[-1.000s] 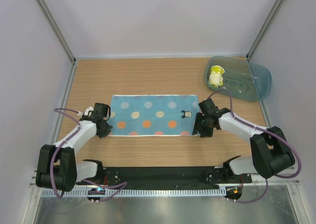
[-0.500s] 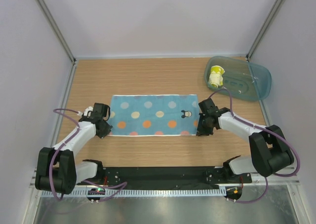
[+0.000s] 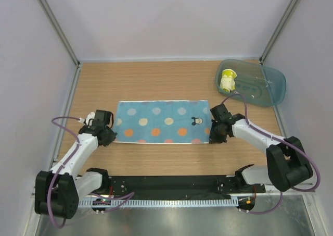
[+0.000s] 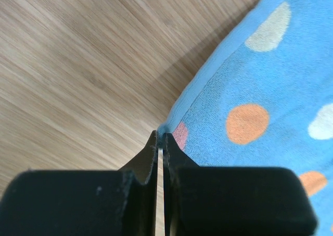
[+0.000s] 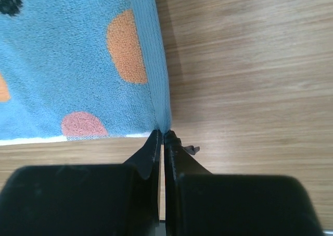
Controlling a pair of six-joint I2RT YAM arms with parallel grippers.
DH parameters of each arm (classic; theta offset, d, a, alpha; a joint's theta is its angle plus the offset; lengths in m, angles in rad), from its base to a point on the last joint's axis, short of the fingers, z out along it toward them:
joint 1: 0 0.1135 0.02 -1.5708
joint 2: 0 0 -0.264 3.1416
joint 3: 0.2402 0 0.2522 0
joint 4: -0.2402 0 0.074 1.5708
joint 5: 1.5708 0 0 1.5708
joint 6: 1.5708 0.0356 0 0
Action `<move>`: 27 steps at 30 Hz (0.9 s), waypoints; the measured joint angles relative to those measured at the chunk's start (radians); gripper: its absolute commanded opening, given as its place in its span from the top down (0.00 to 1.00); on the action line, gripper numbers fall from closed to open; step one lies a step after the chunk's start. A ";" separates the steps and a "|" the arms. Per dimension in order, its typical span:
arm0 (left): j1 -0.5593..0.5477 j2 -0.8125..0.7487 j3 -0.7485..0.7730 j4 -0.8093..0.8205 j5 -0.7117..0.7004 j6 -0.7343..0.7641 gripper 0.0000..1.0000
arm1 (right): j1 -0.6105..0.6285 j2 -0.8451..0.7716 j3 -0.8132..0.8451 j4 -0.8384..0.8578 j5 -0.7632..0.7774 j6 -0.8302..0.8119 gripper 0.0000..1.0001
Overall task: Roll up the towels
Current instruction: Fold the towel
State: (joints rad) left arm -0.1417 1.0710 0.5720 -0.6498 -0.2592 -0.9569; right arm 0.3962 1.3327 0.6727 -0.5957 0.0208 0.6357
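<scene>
The light blue towel [image 3: 162, 122] with orange and white dots lies flat across the middle of the table. My left gripper [image 3: 107, 137] is shut on its near left corner [image 4: 165, 133]. My right gripper [image 3: 215, 137] is shut on its near right corner [image 5: 165, 125]. The yellow towel [image 3: 227, 80] sits rolled up in the teal tray [image 3: 265, 85] at the back right. In both wrist views the black fingertips [image 4: 171, 145] pinch the cloth's edge right at the corner.
The translucent teal tray stands at the table's back right corner, against the right wall post. Purple cables loop from both arms. Bare wood [image 3: 156, 82] lies behind the blue towel and more lies in front of it.
The right gripper has closed on the towel's near right corner. Both grippers have shifted only slightly, and the towel has hardly moved.
</scene>
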 measured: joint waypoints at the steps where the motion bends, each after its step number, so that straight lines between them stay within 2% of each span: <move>1: 0.000 -0.019 0.000 -0.006 0.006 0.000 1.00 | 0.000 -0.016 0.003 -0.014 0.002 0.002 0.99; 17: -0.001 -0.182 -0.011 -0.113 0.142 -0.035 1.00 | 0.000 -0.327 0.019 -0.229 0.038 0.098 0.99; 27: -0.002 -0.267 0.056 -0.240 0.222 -0.039 1.00 | 0.000 -0.470 0.032 -0.368 0.064 0.141 0.99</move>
State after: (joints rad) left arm -0.1440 0.8040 0.6285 -0.8902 -0.0368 -0.9958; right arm 0.3962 0.8623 0.7048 -0.9634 0.0845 0.7765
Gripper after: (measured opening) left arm 0.010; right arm 0.059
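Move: Each hand already pinches a near corner of the blue towel, just above the table. The towel's middle lies about 8 cm ahead and 21 cm right of the left hand, 3 cm lower. From the right hand it is some 8 cm ahead, 20 cm left and slightly below. The yellow towel sits about 26 cm ahead and 8 cm right of the right hand, in the plastic box centred 26 cm ahead, 18 cm right. Upwards first, then steadily back towards the table's near edge and to the right while still rising, both hands raise the blue towel's near corners and draw it along, the grips kept shut. The right climbs about 8 cm, turning slightly clockwise; the left rises some 5 cm, rolling its left side down a little. ##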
